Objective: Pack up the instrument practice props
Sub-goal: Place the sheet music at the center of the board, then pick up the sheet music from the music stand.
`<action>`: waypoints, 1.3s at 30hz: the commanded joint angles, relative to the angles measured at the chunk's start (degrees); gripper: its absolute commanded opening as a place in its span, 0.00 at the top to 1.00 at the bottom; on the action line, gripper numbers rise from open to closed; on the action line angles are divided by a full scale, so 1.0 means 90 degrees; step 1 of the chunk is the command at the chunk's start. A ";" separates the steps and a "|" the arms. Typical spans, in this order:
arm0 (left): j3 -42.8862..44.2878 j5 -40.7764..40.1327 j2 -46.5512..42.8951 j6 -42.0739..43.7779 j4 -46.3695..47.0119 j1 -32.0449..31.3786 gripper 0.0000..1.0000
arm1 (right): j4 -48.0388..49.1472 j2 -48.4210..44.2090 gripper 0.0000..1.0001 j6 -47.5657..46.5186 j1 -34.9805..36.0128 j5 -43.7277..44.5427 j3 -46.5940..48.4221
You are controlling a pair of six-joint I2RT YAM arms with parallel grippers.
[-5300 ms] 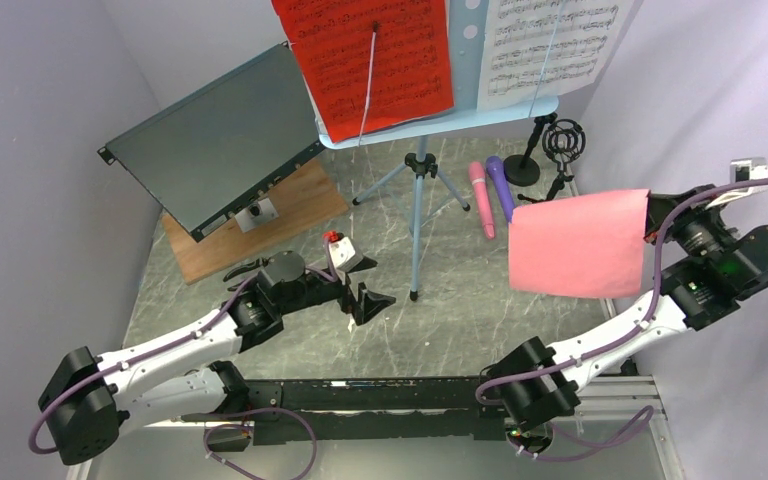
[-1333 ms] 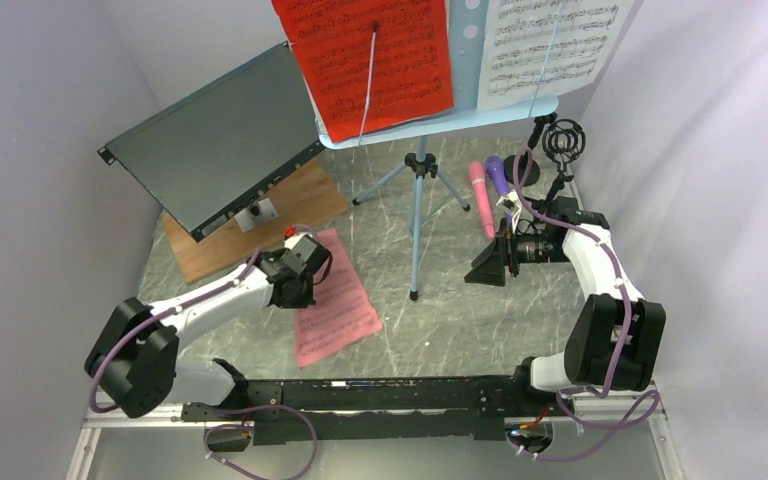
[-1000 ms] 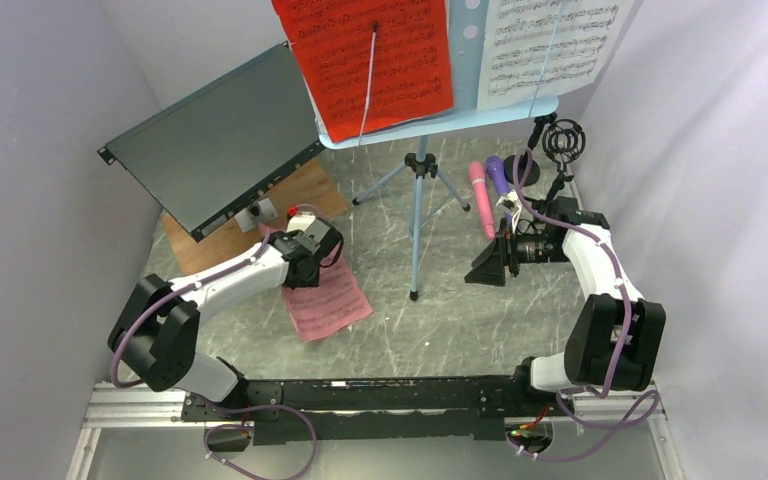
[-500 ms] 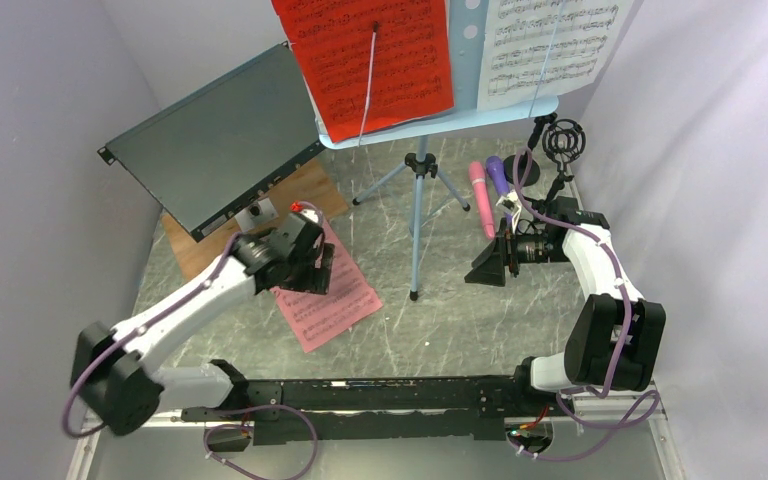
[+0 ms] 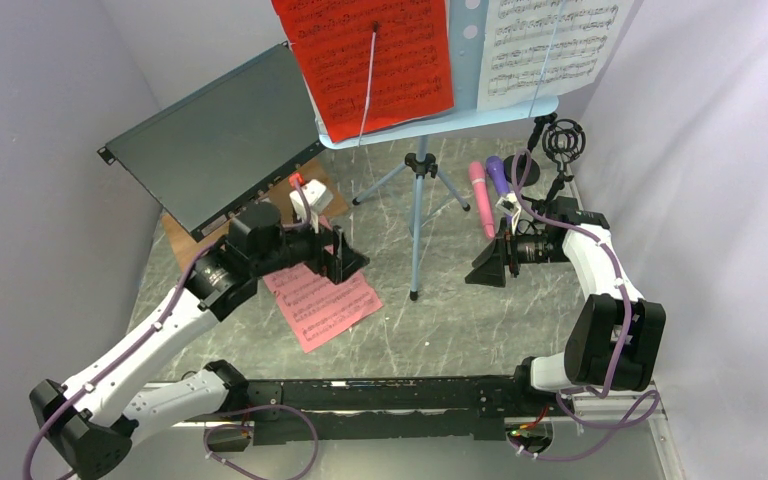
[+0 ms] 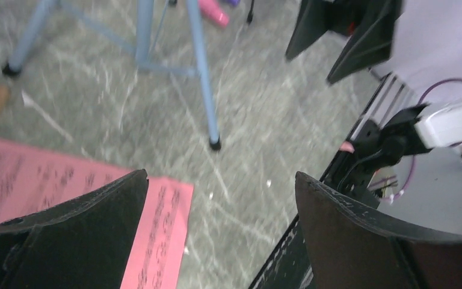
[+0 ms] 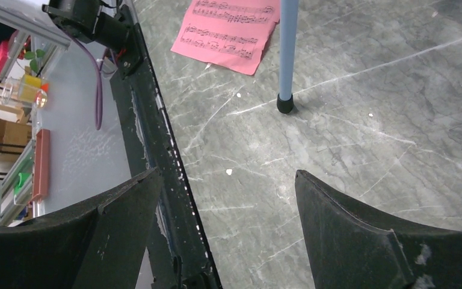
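Observation:
The pink page point(image 5: 322, 303) lies flat on the table, also in the left wrist view point(image 6: 48, 186) and right wrist view point(image 7: 228, 33). My left gripper point(image 5: 345, 262) is open and empty, lifted just above its far end. The light-blue music rack point(image 5: 440, 118) stands on tripod legs point(image 5: 418, 215) and holds a red page point(image 5: 370, 60) and a white page point(image 5: 550, 45). The pink microphone point(image 5: 481, 198) and purple microphone point(image 5: 498, 175) lie right of the tripod. Two black mic supports point(image 5: 558, 150) stand behind them. My right gripper point(image 5: 487, 268) is open and empty near the microphones.
A large dark flat metal box point(image 5: 210, 140) leans on a wooden board point(image 5: 205, 250) at the back left. Walls close in on both sides. The black rail point(image 5: 360, 395) with the arm bases runs along the near edge.
The pink page went from my right gripper to the table on the left. My left gripper pressed and shifted it, then lifted and turned to the right. The right arm stayed still for the last second.

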 commanded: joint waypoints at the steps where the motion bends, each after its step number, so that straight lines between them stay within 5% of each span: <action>1: 0.1103 0.0618 0.0264 0.0303 0.0762 0.0076 0.03 | -0.0040 -0.0129 0.15 -0.0307 0.0015 -0.0080 0.0068; 8: 0.2240 0.0872 0.0393 -0.0160 0.0548 0.0145 0.04 | -0.0072 -0.0105 0.15 -0.0351 0.0015 -0.0085 0.0086; 18: 0.3125 -0.1137 0.0601 -0.0175 0.0017 0.0162 0.05 | -0.0122 -0.0076 0.15 -0.0418 0.0018 -0.0079 0.0090; 24: 0.2650 -0.0326 0.0494 0.0334 0.0674 0.0162 0.05 | -0.0083 -0.0226 0.15 -0.0376 -0.0083 0.0238 0.0238; 29: 0.2080 0.0051 0.0090 0.0621 0.0380 0.0162 0.02 | 0.0187 -0.0554 0.15 0.0013 -0.1801 0.0069 0.0579; 33: 0.1472 0.0141 -0.0253 0.0488 0.0387 0.0162 0.00 | -0.0640 -0.0376 0.15 -0.0876 -0.3533 -0.0578 0.1536; 39: 0.0729 0.0556 -0.0397 -0.0084 0.0631 0.0162 0.01 | -0.2315 0.0690 0.13 -0.1677 -0.4406 -0.1354 0.4162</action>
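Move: Below the empty left hand lies the sheet music, its middle about 9 cm to the left, 1 cm ahead and 23 cm down. The music stand's near foot is some 14 cm to that hand's right and 3 cm back; the wooden board's middle is about 27 cm left and 17 cm ahead. From the right hand, the sheet is roughly 35 cm left and 3 cm back, the pink microphone about 21 cm ahead and 6 cm right. Climbing clear of the sheet music, the open left hand goes up about 19 cm, tipping its fingers some 20 degrees upward, then turns back and sinks about 9 cm, staying near the sheet without touching it. Late on, the empty right hand swings right about 19 cm towards the side wall, rising and edging forward, turning clockwise; its fingers stay open. ##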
